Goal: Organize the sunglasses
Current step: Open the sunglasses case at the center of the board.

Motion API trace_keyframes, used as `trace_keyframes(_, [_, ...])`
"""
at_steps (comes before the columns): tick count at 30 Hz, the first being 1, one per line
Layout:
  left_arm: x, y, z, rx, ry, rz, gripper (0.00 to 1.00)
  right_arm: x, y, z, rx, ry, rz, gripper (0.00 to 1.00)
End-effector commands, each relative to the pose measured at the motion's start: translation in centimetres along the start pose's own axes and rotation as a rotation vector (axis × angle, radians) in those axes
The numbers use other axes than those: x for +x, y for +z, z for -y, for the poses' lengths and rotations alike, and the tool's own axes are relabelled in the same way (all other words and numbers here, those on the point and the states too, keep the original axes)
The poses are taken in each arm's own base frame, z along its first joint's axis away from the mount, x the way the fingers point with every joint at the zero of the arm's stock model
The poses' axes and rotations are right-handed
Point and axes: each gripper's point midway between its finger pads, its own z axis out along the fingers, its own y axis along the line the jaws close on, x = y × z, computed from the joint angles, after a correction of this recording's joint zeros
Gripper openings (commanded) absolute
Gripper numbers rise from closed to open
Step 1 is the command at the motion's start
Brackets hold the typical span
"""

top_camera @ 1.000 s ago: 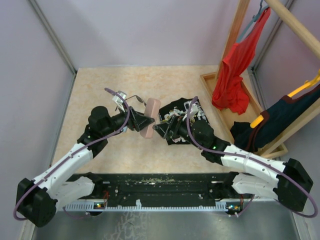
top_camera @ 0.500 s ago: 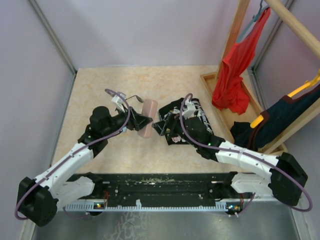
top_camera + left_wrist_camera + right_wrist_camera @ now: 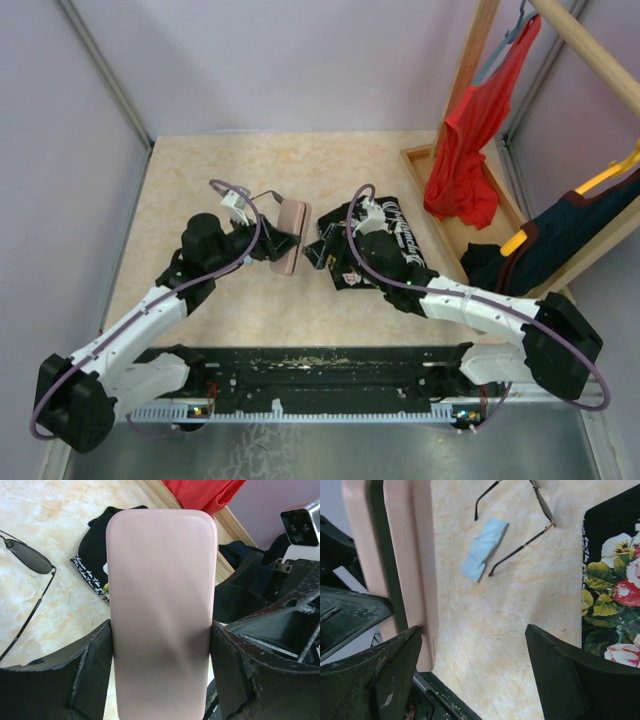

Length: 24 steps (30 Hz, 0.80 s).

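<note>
The pink case (image 3: 290, 235) hangs above the table, and my left gripper (image 3: 281, 244) is shut on its two long sides. It fills the left wrist view as the pink case (image 3: 160, 605) between both fingers (image 3: 90, 670). A dark gap runs between its two halves in the right wrist view, pink case (image 3: 407, 555). My right gripper (image 3: 472, 630) stands open beside it, its left finger (image 3: 395, 665) near the case's lower edge. The sunglasses (image 3: 540, 510) lie unfolded on the table beyond, also visible as the sunglasses (image 3: 30, 560) and the sunglasses (image 3: 263, 196).
A light-blue cloth (image 3: 484, 549) lies next to the sunglasses' arms. A black floral T-shirt (image 3: 400, 225) is spread under my right arm. A wooden rack (image 3: 470, 70) with a red garment (image 3: 465, 150) and a dark garment (image 3: 560, 235) stands on the right.
My right gripper has moved down beside the pink case. The left gripper has shifted slightly left with the case still in it.
</note>
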Motion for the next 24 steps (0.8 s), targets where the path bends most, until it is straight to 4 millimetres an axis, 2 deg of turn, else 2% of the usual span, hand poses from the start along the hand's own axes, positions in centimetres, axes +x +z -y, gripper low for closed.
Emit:
trace_keyframes(1, [-2.3,-1.6,8.4,0.338,0.022,0.031,0.00,0.8,1.2,5.0,0.195,-0.043,-0.013,0.84])
trace_keyframes(14, [-1.8,-1.6,8.0,0.315,0.027,0.025,0.00,0.5,1.8,5.8,0.210,-0.049,-0.016,0.84])
trace_keyframes(18, [-2.0,-1.6,7.1,0.255,0.044,0.037,0.00,0.2,0.4,6.6,0.237,-0.059,0.004,0.84])
trace_keyframes(24, [-2.7,-1.6,5.7,0.161,0.058,0.062,0.00,-1.0,-3.0,7.8,0.283,-0.088,0.052,0.84])
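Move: The sunglasses case is upright in the left fingers, its middle within about 1 cm of that hand's point. From the open right hand the case middle lies about 6 cm left, 2 cm ahead and 3 cm higher, with that hand's left fingertip at the dark seam edge. Well below the right hand, about 17 cm down, the sunglasses lie about 14 cm ahead and 13 cm left, the blue cloth 8 cm ahead and 17 cm left, and the folded shirt 8 cm ahead and 12 cm right. With its gripper still wide open, the right hand levers its left fingertip down off the lid edge, sinking about 7 cm while rolling some 15 degrees so its left side drops, then comes clear of the case towards the right and up a little, about 5 cm right in all. The left hand keeps its pinch on the case and, as the edge gives, springs about 3 cm back and 3 cm up with a shift to the right, swinging about 10 degrees clockwise, then nearly stays there. ##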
